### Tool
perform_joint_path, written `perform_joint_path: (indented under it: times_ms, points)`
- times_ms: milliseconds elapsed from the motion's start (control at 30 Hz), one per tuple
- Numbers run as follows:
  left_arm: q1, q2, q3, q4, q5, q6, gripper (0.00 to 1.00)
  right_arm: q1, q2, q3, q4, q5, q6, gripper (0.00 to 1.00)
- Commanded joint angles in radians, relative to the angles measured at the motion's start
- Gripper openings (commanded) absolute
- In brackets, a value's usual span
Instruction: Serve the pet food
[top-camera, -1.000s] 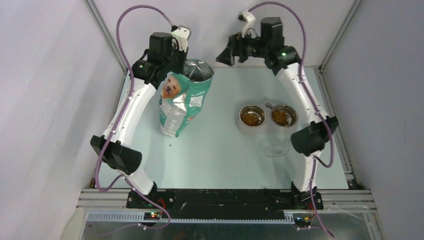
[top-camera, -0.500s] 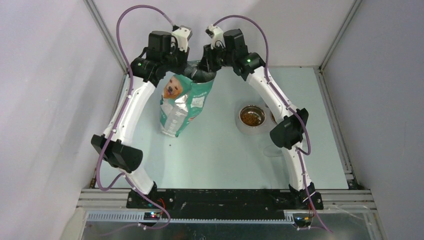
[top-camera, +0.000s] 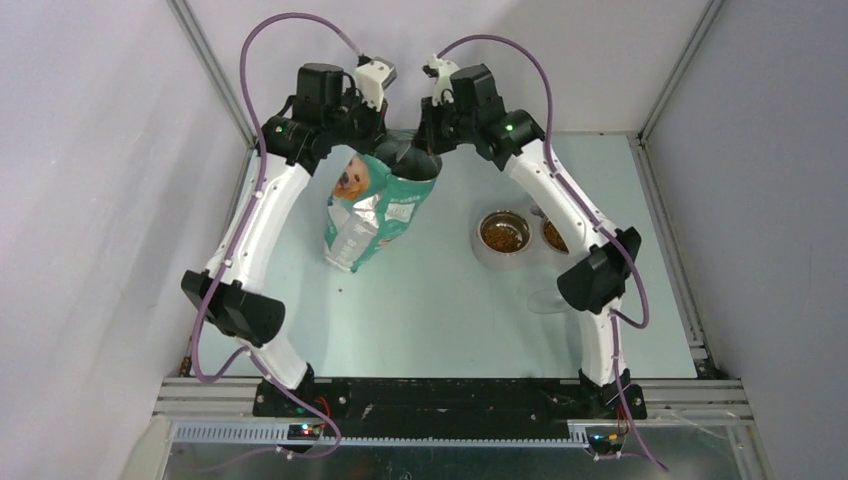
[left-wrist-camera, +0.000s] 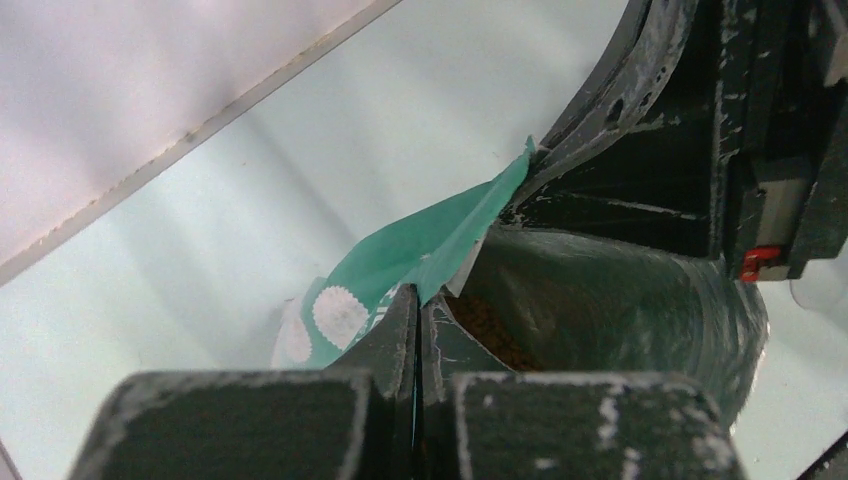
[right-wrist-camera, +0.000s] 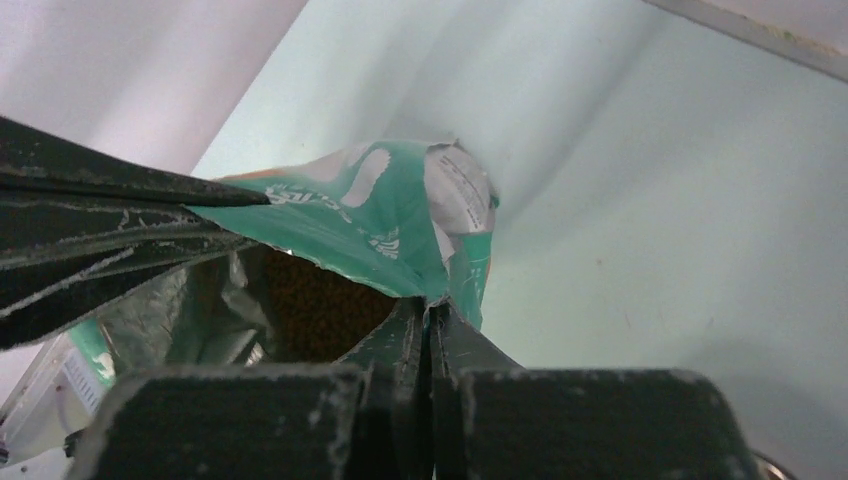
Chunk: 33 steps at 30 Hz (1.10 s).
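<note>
The teal-green bag (top-camera: 372, 210) with a dog's face stands at the back left of the table, its mouth held between both grippers. My left gripper (left-wrist-camera: 416, 293) is shut on the bag's left rim (left-wrist-camera: 430, 235). My right gripper (right-wrist-camera: 430, 308) is shut on the opposite rim (right-wrist-camera: 350, 205). Brown pet food (right-wrist-camera: 315, 305) shows inside the open mouth, and again as pet food (left-wrist-camera: 495, 340) in the left wrist view. More pet food (top-camera: 503, 234) lies in the left steel bowl. From above, the left gripper (top-camera: 385, 140) and right gripper (top-camera: 428, 150) nearly face each other.
Two steel bowls sit side by side right of centre; the right bowl (top-camera: 553, 237) is partly hidden behind my right arm. A clear plastic scoop (top-camera: 548, 300) lies on the table in front of them. Grey walls close the back and both sides.
My right arm moved slightly left and down to the bag's mouth and shut on its rim. The bag's top has shifted slightly right. The left gripper kept its grip.
</note>
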Motion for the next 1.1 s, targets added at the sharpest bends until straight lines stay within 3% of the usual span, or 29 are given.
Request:
perform_joint_path:
  times_ms: [0, 233, 300, 333, 400, 433, 500, 600, 733, 900, 967, 1067]
  points:
    - [-0.007, -0.111, 0.006, 0.137, 0.141, 0.08, 0.0, -0.02, -0.218, -0.027, 0.057, 0.097, 0.003, 0.0]
    - [-0.018, -0.143, -0.057, 0.138, 0.213, 0.116, 0.0, -0.034, -0.222, -0.063, 0.058, -0.092, -0.076, 0.01]
    - [-0.018, -0.143, -0.069, 0.128, 0.226, 0.131, 0.0, -0.093, -0.2, -0.049, 0.069, -0.275, -0.052, 0.17]
    - [-0.018, -0.144, -0.072, 0.118, 0.228, 0.136, 0.0, -0.139, -0.193, -0.043, 0.097, -0.346, -0.02, 0.31]
    - [-0.018, -0.143, -0.081, 0.106, 0.24, 0.147, 0.0, -0.214, -0.176, -0.048, 0.194, -0.613, 0.045, 0.49]
    - [-0.018, -0.143, -0.082, 0.099, 0.245, 0.152, 0.0, -0.239, -0.166, -0.052, 0.238, -0.8, 0.07, 0.53]
    - [-0.017, -0.139, -0.076, 0.098, 0.261, 0.145, 0.0, -0.303, -0.154, -0.061, 0.356, -0.967, 0.116, 0.6]
    - [-0.013, -0.124, -0.061, 0.096, 0.319, 0.126, 0.0, -0.39, -0.141, -0.078, 0.387, -1.029, 0.055, 0.62]
    - [-0.02, -0.098, -0.044, 0.126, 0.378, 0.08, 0.0, -0.419, -0.131, -0.092, 0.141, -0.945, -0.341, 0.66]
    - [-0.03, -0.067, -0.008, 0.133, 0.399, 0.066, 0.0, -0.369, -0.11, -0.119, -0.159, -0.884, -0.902, 0.71]
    - [-0.03, -0.066, 0.0, 0.14, 0.394, 0.068, 0.0, -0.34, -0.1, -0.126, -0.245, -0.857, -1.056, 0.72]
    - [-0.03, -0.059, 0.025, 0.132, 0.397, 0.078, 0.0, -0.291, -0.106, -0.147, -0.284, -0.829, -1.152, 0.74]
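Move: Right between the hands, the pet food bag hangs open, its rim pinched by both. Its middle lies some 15 cm below the left hand and 5 cm nearer the base, straight in line sideways; from the right hand it is about 10 cm left, 6 cm back and 14 cm down. The left bowl stands about 18 cm right of the right hand and 5 cm back, the scoop about 26 cm right and 20 cm back, both nearly 30 cm below. Drawing the rim back about 4 cm and a little to the right along with the left hand, the right hand then opens and lets go, swings some 11 cm right and 9 cm up away from the bag, then sinks about 8 cm, turning counter-clockwise. The left keeps its pinch, ending about 5 cm right and 4 cm back, turned some 20 degrees clockwise. ##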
